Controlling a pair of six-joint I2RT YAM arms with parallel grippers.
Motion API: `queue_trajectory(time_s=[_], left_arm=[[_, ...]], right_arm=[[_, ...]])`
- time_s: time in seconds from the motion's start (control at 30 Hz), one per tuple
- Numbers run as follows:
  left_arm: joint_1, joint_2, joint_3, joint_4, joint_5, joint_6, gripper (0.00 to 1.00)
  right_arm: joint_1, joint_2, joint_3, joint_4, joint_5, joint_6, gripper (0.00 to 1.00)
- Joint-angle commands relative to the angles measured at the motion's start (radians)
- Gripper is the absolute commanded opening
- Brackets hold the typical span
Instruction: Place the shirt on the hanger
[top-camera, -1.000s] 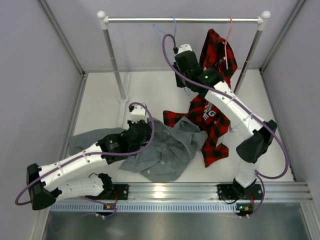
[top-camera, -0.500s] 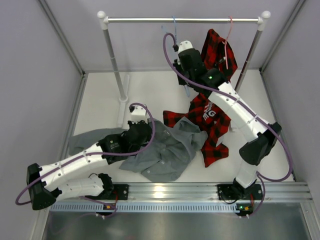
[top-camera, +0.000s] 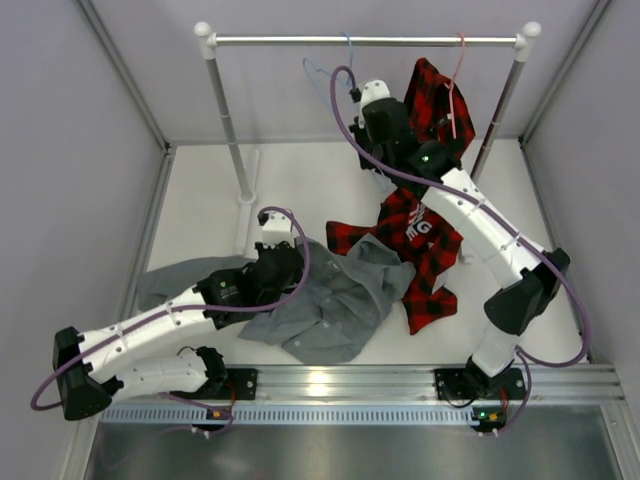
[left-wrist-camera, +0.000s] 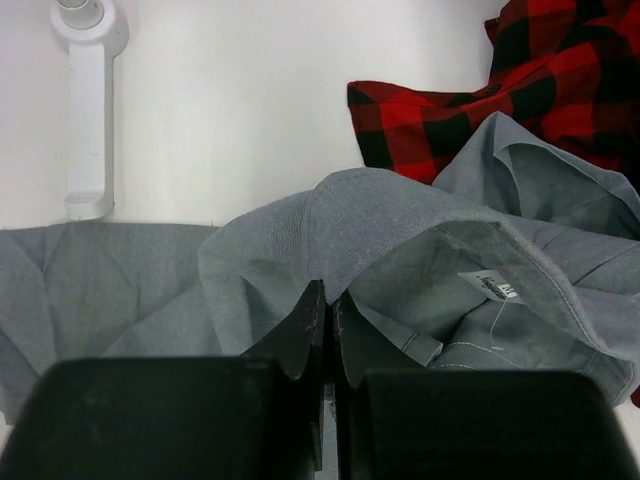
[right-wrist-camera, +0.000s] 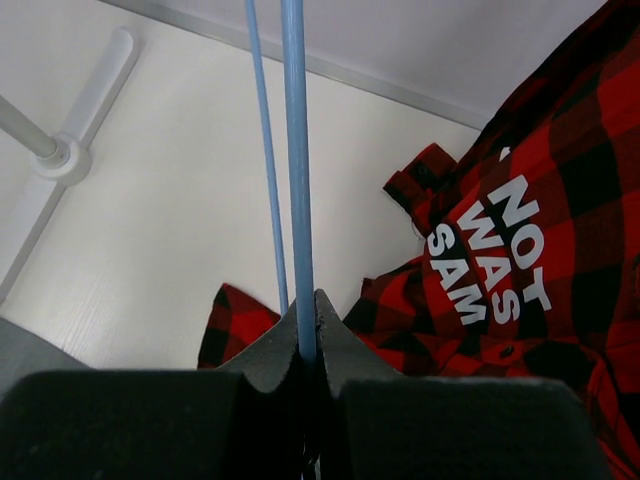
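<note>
The grey shirt (top-camera: 340, 300) lies crumpled on the white floor, front centre; it also shows in the left wrist view (left-wrist-camera: 400, 230). My left gripper (top-camera: 283, 262) is shut on a fold of the shirt near its collar (left-wrist-camera: 327, 300). The light-blue wire hanger (top-camera: 322, 72) hangs from the rail by its hook. My right gripper (top-camera: 375, 108) is raised below the rail and shut on one of the hanger's blue wires (right-wrist-camera: 297, 170), with my right gripper's tips (right-wrist-camera: 312, 315) pinching it.
A red-and-black plaid shirt (top-camera: 435, 105) hangs on a pink hanger (top-camera: 458, 60) at the rail's right end; more plaid fabric (top-camera: 420, 250) lies on the floor beside the grey shirt. The rail (top-camera: 365, 41) stands on two posts, the left post (top-camera: 228, 120) near my left arm.
My right arm has risen toward the rail with the blue hanger wire in its jaws, and the hanger has swung left. My left arm and the grey shirt have not moved.
</note>
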Motion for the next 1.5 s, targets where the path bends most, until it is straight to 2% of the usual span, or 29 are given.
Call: queue_trajectory(time_s=[0.0, 0.3, 0.7, 1.07, 1.17, 1.27, 1.3, 1.37, 1.4, 1.47], left_arm=[[0.001, -0.032, -0.008, 0.008, -0.026, -0.014, 0.00], [0.002, -0.078, -0.038, 0.040, -0.043, -0.006, 0.00], [0.015, -0.044, -0.074, 0.114, -0.032, -0.029, 0.00], [0.139, 0.019, -0.086, 0.193, 0.107, -0.037, 0.00], [0.199, 0.031, -0.075, 0.197, 0.159, -0.034, 0.00], [0.275, 0.055, -0.051, 0.212, 0.228, -0.015, 0.00], [0.286, 0.063, -0.042, 0.213, 0.253, -0.008, 0.00], [0.318, 0.095, -0.013, 0.213, 0.277, 0.015, 0.00], [0.346, 0.109, -0.002, 0.207, 0.312, 0.023, 0.00], [0.380, 0.149, 0.029, 0.201, 0.348, 0.032, 0.00]], right_arm=[[-0.024, -0.079, -0.010, 0.104, -0.001, 0.001, 0.00], [-0.038, -0.079, 0.054, 0.106, -0.061, 0.006, 0.00], [-0.059, -0.109, 0.086, 0.155, -0.165, 0.026, 0.00], [-0.101, -0.206, 0.027, 0.181, -0.309, 0.014, 0.00], [-0.102, -0.249, -0.009, 0.121, -0.361, 0.001, 0.00], [-0.102, -0.353, -0.106, 0.000, -0.451, -0.023, 0.00], [-0.102, -0.403, -0.230, -0.008, -0.464, -0.007, 0.00], [-0.104, -0.565, -0.365, -0.009, -0.510, 0.012, 0.00], [-0.102, -0.618, -0.485, -0.017, -0.603, 0.026, 0.00], [-0.102, -0.744, -0.586, -0.047, -0.761, 0.040, 0.00]])
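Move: The right hand, already pinching the blue hanger low on its frame, has the rail where it hooks roughly 14 cm ahead, 2 cm left and 12 cm above. The grey shirt's collar lies about 18 cm back, 14 cm left and 15 cm below it, already held in the left fingers. The plaid shirt's middle is some 12 cm right, 8 cm back and 20 cm below the right hand. Right lifts the hanger about 10 cm, then back and down towards the grey shirt; left draws collar forward. ##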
